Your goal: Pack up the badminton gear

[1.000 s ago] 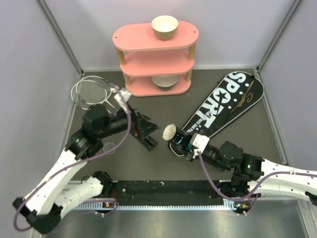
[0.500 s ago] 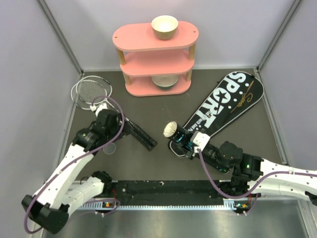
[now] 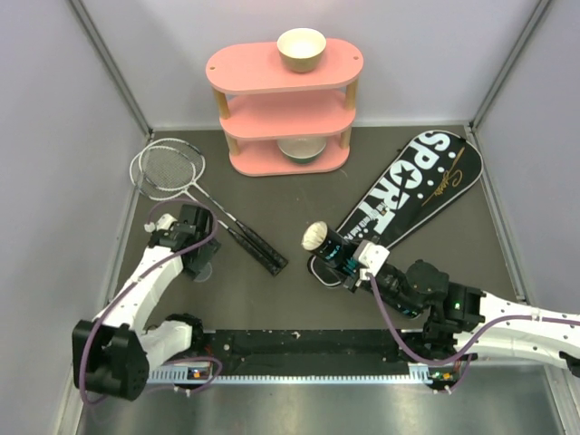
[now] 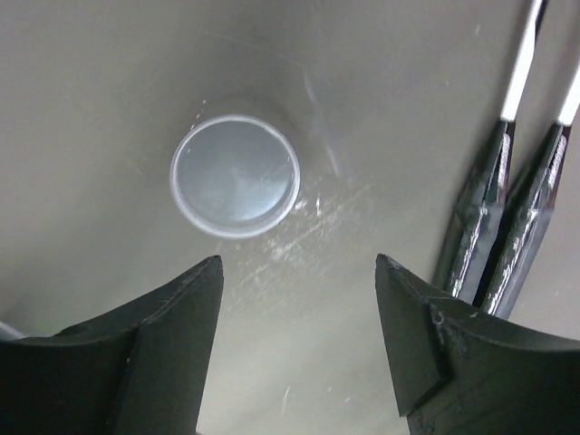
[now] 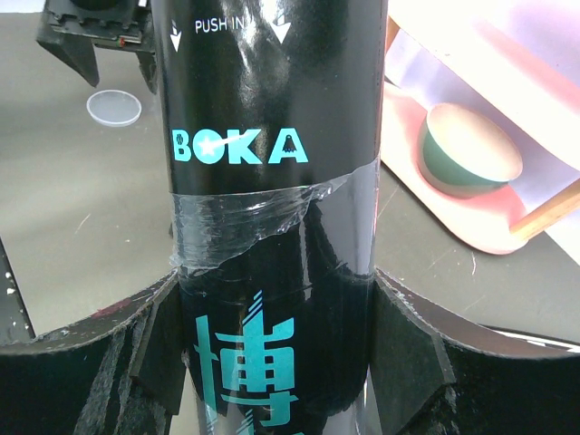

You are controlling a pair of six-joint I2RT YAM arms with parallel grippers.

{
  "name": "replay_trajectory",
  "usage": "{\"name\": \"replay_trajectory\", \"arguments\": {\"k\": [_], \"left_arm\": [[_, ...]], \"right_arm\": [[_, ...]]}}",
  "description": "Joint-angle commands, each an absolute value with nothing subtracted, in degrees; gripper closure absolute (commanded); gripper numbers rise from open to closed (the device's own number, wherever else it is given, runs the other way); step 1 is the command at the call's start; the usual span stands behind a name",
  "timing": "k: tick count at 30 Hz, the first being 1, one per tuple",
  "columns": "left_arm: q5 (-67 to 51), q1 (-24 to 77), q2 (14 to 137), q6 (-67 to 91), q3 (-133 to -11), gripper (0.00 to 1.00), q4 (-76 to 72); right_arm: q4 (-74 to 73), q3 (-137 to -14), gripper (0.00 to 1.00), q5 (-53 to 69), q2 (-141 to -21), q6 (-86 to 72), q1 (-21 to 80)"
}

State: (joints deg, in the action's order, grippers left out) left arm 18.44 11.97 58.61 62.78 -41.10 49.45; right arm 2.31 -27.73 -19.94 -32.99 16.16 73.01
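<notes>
Two silver-framed rackets (image 3: 169, 169) lie at the left, their black handles (image 4: 497, 237) pointing toward the middle of the table. My left gripper (image 3: 194, 252) hangs open and empty just left of the handles. A small clear round lid (image 4: 235, 176) lies on the table ahead of its fingertips (image 4: 204, 276). My right gripper (image 5: 275, 277) is shut on the black tube (image 5: 272, 145), held tilted off the table near the centre. White shuttlecock feathers (image 3: 314, 237) show at the tube's mouth. The long black bag lettered SPORT (image 3: 412, 186) lies flat at the right.
The pink three-tier shelf (image 3: 337, 62) stands at the back. One cream bowl (image 3: 301, 47) sits on its top tier and another (image 3: 299, 149) on its lowest. Grey walls close in the left, right and back. The arm bases and a black rail (image 3: 308, 349) run along the near edge.
My left arm has drawn back from the racket shafts toward the near left, and now points down by the clear lid with its jaws slightly narrower. The right arm and tube have barely shifted.
</notes>
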Motion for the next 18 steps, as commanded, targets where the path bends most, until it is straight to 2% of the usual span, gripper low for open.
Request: {"name": "replay_trajectory", "arguments": {"k": [1, 13, 18], "left_arm": [[16.87, 8.88, 64.23, 64.95, -40.34, 0.37, 41.84], [17.75, 7.38, 75.4, 68.2, -39.11, 0.5, 36.92], [17.06, 6.77, 78.31, 68.29, -38.15, 0.63, 34.63]], "right_arm": [[5.01, -27.95, 1.0, -21.09, -31.99, 14.15, 73.21], [4.22, -27.77, 1.0, -20.92, -31.11, 13.71, 73.39], [4.13, -27.69, 1.0, -21.0, -31.2, 13.62, 73.3]]}}
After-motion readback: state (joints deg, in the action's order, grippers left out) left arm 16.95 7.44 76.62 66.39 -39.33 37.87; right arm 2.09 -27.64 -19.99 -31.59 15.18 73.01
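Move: The clear round lid lies flat on the table about 3 cm to the left of the left gripper, nearly level fore and aft (1 cm back) and some 7 cm below. The racket grips are about 16 cm to the gripper's right and 7 cm farther out, also on the table. The held tube's open end is about 28 cm to its right, 1 cm ahead and 15 cm higher. From the right hand, the lid lies roughly 43 cm left, 7 cm ahead and 23 cm down. Lower the left gripper about 6 cm towards the clear lid, easing some 2.5 cm forward early on, and narrow the fingers steadily to roughly half of their starting opening so the tips come down around the lid's forward-right rim. Turn the wrist only slightly counter-clockwise. Keep the right gripper clamped on the shuttlecock tube, holding it in place. ##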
